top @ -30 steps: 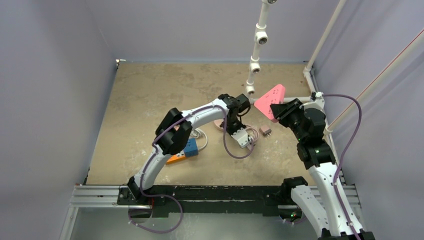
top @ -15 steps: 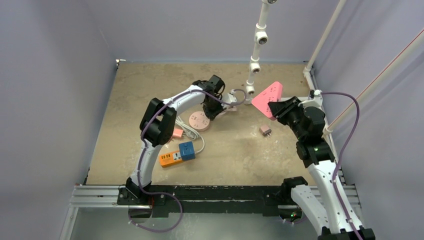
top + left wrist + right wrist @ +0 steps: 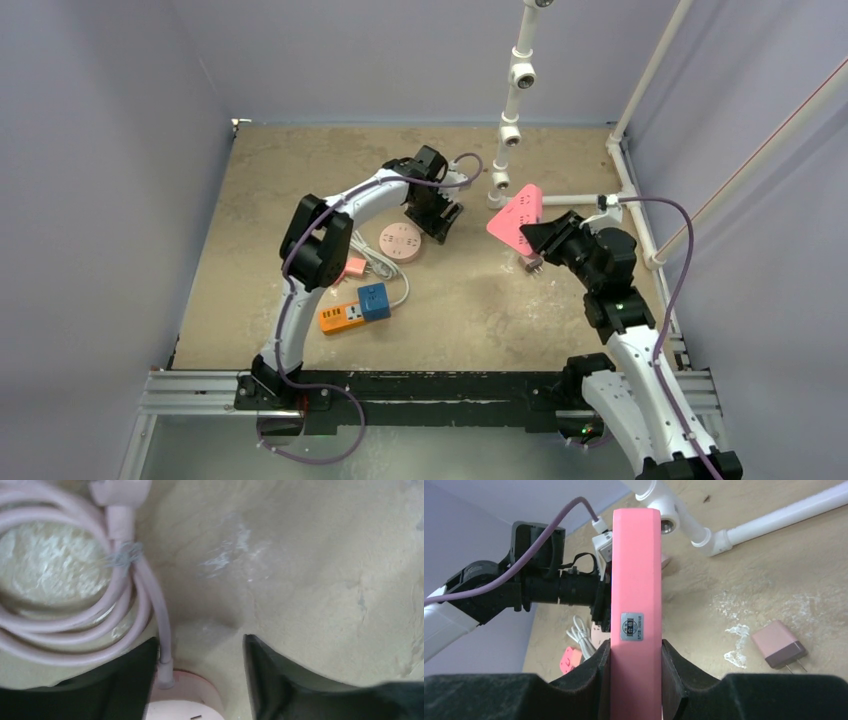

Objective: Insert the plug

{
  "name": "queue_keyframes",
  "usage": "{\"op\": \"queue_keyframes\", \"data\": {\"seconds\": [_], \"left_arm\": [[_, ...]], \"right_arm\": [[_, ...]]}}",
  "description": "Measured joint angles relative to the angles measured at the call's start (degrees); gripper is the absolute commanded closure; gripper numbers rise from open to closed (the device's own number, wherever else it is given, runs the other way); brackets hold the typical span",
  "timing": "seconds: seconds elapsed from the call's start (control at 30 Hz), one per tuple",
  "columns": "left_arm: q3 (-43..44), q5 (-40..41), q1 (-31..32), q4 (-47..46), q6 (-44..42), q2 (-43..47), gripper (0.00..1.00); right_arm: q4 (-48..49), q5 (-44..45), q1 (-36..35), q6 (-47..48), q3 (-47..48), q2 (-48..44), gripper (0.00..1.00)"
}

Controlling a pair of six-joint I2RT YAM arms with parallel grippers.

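The plug (image 3: 778,648), a small pink adapter with two prongs, lies on the tan table; from above the plug (image 3: 531,264) peeks out just below the right gripper. My right gripper (image 3: 635,647) is shut on a pink triangular power strip (image 3: 635,565), held on edge above the table (image 3: 515,218). My left gripper (image 3: 440,222) hovers beside a round pink socket (image 3: 398,242). In the left wrist view the left gripper (image 3: 200,640) is open, the round socket's rim (image 3: 182,702) low between its fingers and a coiled pale cable (image 3: 125,595) against the left finger.
An orange and blue power strip (image 3: 355,308) lies near the left arm's elbow, with a white cable (image 3: 385,268) and a small pink plug piece (image 3: 355,267) beside it. A white pipe frame (image 3: 510,100) rises at the back and runs along the right edge (image 3: 724,535).
The left arm swung from the table's centre back to the round socket, and its jaws have opened. The right arm carried the pink triangular strip left and nearer, over the plug.
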State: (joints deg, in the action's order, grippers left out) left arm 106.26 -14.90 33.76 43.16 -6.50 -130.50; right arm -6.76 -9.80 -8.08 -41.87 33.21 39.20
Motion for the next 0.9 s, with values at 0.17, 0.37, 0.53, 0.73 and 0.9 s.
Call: {"op": "queue_keyframes", "data": {"seconds": [0.17,0.37,0.53,0.73,0.9], "left_arm": [[-0.68,-3.45,1.55,-1.53,3.28,1.14,0.01],[-0.76,-3.93,-1.07,-1.49,4.39,2.19,0.01],[-0.72,-4.02,-6.51,-1.20,3.65,8.87,0.01],[-0.63,-7.69,-14.21,-1.16,1.01,16.46,0.01],[-4.87,-14.95,-19.30,-2.01,-0.81,20.74,0.01]], "right_arm": [[3.93,-5.44,0.00,0.83,-3.87,-0.55,1.00],[9.97,-9.97,-0.33,0.46,-8.96,0.59,1.00],[17.09,-11.15,-3.19,-2.73,-13.55,3.56,1.00],[28.74,-10.71,-13.31,-8.50,-14.01,13.46,1.00],[38.05,-10.99,-14.03,-11.37,-14.01,21.38,1.00]]}}
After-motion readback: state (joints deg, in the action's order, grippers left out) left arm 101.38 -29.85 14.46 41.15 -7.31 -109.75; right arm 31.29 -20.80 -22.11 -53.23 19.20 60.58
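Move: The right hand holds the pink triangular strip; the round socket it heads towards lies about 21 cm left, 7 cm ahead and 20 cm below. The charger block lies 3 cm ahead, 1 cm right and 21 cm below. From the left hand, the round socket lies about 7 cm left, 2 cm back and 1 cm below, with the coiled cable 4 cm ahead, 3 cm left and 2 cm below. Right hand carries the triangular strip 11 cm left and down towards the round socket; left opens, withdrawing up-left. ##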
